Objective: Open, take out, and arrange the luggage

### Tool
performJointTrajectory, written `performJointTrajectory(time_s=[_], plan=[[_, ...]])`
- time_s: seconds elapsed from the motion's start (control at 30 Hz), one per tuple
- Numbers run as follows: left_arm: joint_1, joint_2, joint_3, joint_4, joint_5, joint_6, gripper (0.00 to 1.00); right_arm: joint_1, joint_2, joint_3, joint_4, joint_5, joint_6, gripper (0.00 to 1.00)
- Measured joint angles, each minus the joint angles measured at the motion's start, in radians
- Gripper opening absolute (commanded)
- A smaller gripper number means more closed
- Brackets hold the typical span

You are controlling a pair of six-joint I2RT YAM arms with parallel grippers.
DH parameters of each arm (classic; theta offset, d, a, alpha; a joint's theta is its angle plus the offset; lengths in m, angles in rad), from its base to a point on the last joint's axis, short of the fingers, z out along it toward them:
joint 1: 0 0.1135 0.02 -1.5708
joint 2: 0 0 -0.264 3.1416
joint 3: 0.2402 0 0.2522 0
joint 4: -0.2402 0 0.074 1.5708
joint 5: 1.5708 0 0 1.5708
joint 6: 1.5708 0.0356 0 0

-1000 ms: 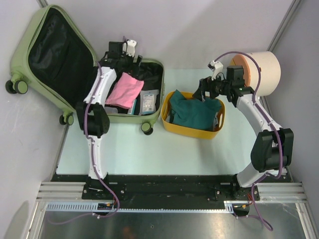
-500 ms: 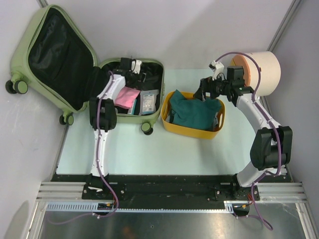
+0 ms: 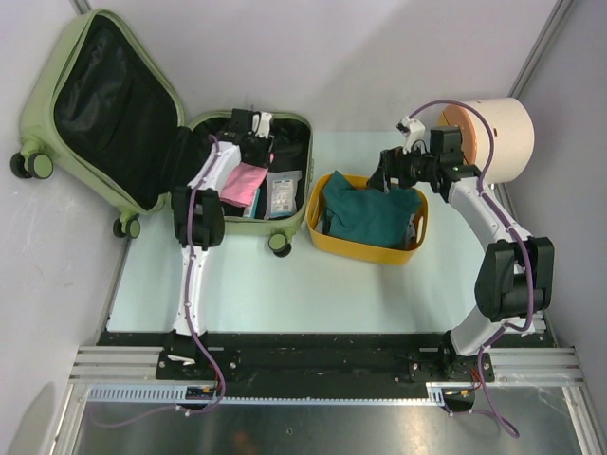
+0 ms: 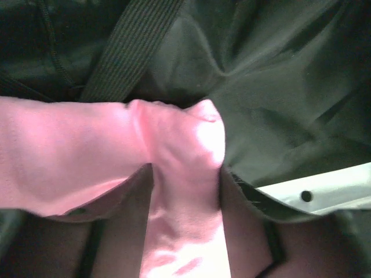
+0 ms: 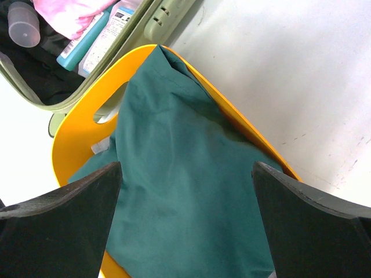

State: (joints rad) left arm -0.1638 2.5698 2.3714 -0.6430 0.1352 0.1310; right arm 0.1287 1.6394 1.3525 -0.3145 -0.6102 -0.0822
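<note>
The sage-green luggage (image 3: 95, 104) lies open at the back left, its lid leaning against the wall and its black-lined base (image 3: 305, 190) holding items. My left gripper (image 3: 254, 147) is down inside the base. In the left wrist view its fingers (image 4: 185, 174) press both sides of a bunched fold of the pink cloth (image 4: 69, 150), which also shows from above (image 3: 242, 182). My right gripper (image 3: 384, 175) hangs open over the teal cloth (image 5: 185, 191) in the yellow basket (image 5: 75, 145), with nothing between its fingers (image 5: 64, 214).
The yellow basket (image 3: 365, 248) stands right of the luggage with the teal cloth (image 3: 370, 213) heaped in it. Flat packets (image 3: 283, 194) and a small capped bottle (image 5: 23, 23) lie in the luggage. A cream drum (image 3: 503, 133) sits at the back right. Walls close in left and right.
My left gripper came down from the luggage's back rim onto the pink cloth and its jaws narrowed on it; the cloth is bunched smaller. The right arm has not moved.
</note>
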Motion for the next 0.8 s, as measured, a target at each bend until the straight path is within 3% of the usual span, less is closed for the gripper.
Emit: performJointTrajectory(time_s=[0.07,0.13,0.17,0.43,0.8], plan=[[0.003,0.0,0.0,-0.001,0.039,0.002,0.26,0.0,0.003,0.0,0.0,0.0,0.001,0.98],[0.011,0.0,0.0,-0.002,0.081,0.009,0.05,-0.002,0.004,0.0,-0.001,0.0,0.001,0.98],[0.016,0.0,0.0,-0.002,0.102,0.013,0.0,-0.002,0.005,0.0,-0.001,0.0,0.002,0.97],[0.066,-0.047,-0.018,-0.01,0.266,0.043,0.0,-0.017,0.004,0.0,0.0,-0.003,0.005,0.96],[0.039,-0.438,-0.148,-0.013,0.481,0.054,0.0,-0.059,0.004,0.001,0.008,-0.069,0.102,0.97]])
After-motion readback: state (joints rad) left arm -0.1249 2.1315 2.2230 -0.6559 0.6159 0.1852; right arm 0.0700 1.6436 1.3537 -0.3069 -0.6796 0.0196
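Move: The left fingers are already around the far-right corner of the pink cloth on the suitcase floor; the cloth's middle lies about 4 cm back, 4 cm left and 2 cm below this hand. The clear packet is some 9 cm back and 5 cm right of the hand, and the yellow basket's middle about 14 cm back and 27 cm right. From the right hand, the pink cloth lies roughly 14 cm ahead, 31 cm left and 16 cm lower. Finish closing the left fingers on the corner of the pink cloth, staying down at the suitcase floor until it is pinched. Then raise the left gripper about 20 cm, slowly at first and then fast, easing back some 7 cm late in the lift. Keep the grip while the fingers tip upward and the wrist swings clockwise roughly 20 degrees. ##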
